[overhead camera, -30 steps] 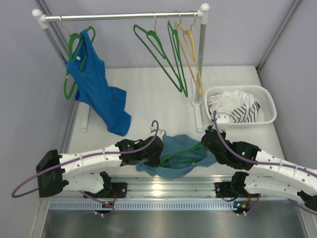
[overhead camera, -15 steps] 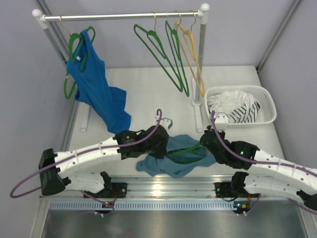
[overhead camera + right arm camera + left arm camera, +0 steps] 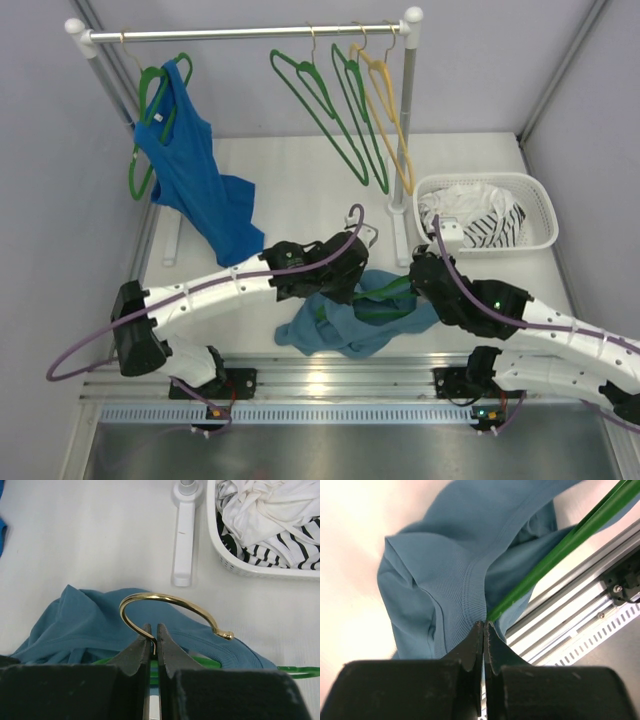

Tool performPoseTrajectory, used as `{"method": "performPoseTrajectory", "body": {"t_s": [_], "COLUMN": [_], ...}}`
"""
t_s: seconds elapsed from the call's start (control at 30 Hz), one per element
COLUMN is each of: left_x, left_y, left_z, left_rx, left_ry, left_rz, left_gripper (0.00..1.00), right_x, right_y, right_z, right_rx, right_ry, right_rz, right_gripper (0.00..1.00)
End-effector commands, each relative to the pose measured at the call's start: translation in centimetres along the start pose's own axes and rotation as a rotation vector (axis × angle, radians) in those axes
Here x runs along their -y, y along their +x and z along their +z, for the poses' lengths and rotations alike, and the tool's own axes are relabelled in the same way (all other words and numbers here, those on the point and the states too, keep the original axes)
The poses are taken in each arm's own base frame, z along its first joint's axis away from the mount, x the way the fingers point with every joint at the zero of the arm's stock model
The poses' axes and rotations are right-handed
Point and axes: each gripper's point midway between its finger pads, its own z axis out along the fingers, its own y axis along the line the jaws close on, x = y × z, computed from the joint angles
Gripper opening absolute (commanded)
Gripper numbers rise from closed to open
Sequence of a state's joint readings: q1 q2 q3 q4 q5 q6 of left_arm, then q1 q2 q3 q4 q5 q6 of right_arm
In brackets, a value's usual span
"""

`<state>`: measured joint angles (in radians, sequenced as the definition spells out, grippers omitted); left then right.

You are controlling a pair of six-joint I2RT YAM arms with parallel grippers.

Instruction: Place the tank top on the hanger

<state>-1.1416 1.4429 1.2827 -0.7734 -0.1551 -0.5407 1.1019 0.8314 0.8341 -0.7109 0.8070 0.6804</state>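
Observation:
The muted teal tank top (image 3: 345, 322) lies bunched near the table's front edge, with the green hanger (image 3: 385, 298) partly inside it. My left gripper (image 3: 484, 623) is shut on a ribbed hem of the tank top (image 3: 455, 575), lifted off the table; a green hanger bar (image 3: 560, 545) runs just beside its tips. My right gripper (image 3: 153, 628) is shut on the base of the hanger's gold hook (image 3: 170, 602), with the cloth (image 3: 80, 625) draped beneath. In the top view my left gripper (image 3: 352, 272) and right gripper (image 3: 418, 275) flank the bundle.
A royal-blue top (image 3: 195, 185) hangs on a green hanger at the rail's left end. Spare green hangers (image 3: 340, 110) and a yellow one (image 3: 390, 115) hang at the right. A white basket (image 3: 540, 205) with white-and-striped cloth stands at right. The rail's foot (image 3: 182, 535) lies ahead.
My left arm has swung right and away from the front edge, pulling the tank top's hem up along the hanger. The right gripper has stayed almost still, holding the hook.

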Motion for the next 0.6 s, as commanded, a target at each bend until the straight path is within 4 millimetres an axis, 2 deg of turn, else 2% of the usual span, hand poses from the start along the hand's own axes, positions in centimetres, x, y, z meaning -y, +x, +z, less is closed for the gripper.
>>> {"method": "performPoseTrajectory", "body": {"t_s": [0.0, 0.17, 0.27, 0.4, 0.5, 0.57], "left_x": [-0.3, -0.5, -0.4, -1.3, -0.1, 0.3], "left_y": [-3.3, -5.6, -6.1, -7.1, -7.1, -7.2], "left_z": [-1.1, -1.5, -1.4, -1.5, -1.8, -2.2], "left_rx": [0.057, 0.075, 0.060, 0.057, 0.035, 0.036], "left_ry": [-0.006, 0.007, 0.012, 0.008, 0.070, 0.091], "left_rz": [0.034, 0.039, 0.055, 0.045, 0.065, 0.074], "left_gripper": [0.00, 0.00, 0.00, 0.00, 0.00, 0.07], "right_x": [-1.7, -2.1, -2.3, -2.5, -2.7, -2.8], "right_y": [-3.1, -4.1, -4.9, -6.0, -6.7, -7.0], "right_z": [-1.0, -1.6, -1.9, -2.6, -3.0, -3.2], "right_rx": [0.063, 0.078, 0.091, 0.108, 0.117, 0.123], "right_ry": [-0.066, -0.092, -0.104, -0.124, -0.133, -0.141], "right_rz": [0.070, 0.079, 0.078, 0.081, 0.082, 0.087], "right_gripper": [0.00, 0.00, 0.00, 0.00, 0.00, 0.00]}}
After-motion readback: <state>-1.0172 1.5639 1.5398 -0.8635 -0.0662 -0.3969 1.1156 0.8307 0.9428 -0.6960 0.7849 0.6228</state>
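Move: My left hand pinches the tank top's strap. The hanger's left end lies about 5 cm to its left, 2 cm back and 4 cm below; the rest of the tank top is about straight below, some 10 cm down and 3 cm to the right. My right hand has the hanger's hook; from that hand, the left end is roughly 21 cm left, 7 cm back and 8 cm down, and the tank top 12 cm left, 5 cm back and 14 cm down. With the strap still pinched, my left hand pulls it forward and up, about 5 cm out and 4 cm higher, drawing it taut away from the hanger's left end, slowing until the fingers just start to ease at the close. My right hand keeps the hook and lifts the hanger about 4 cm, drifting slightly left. ##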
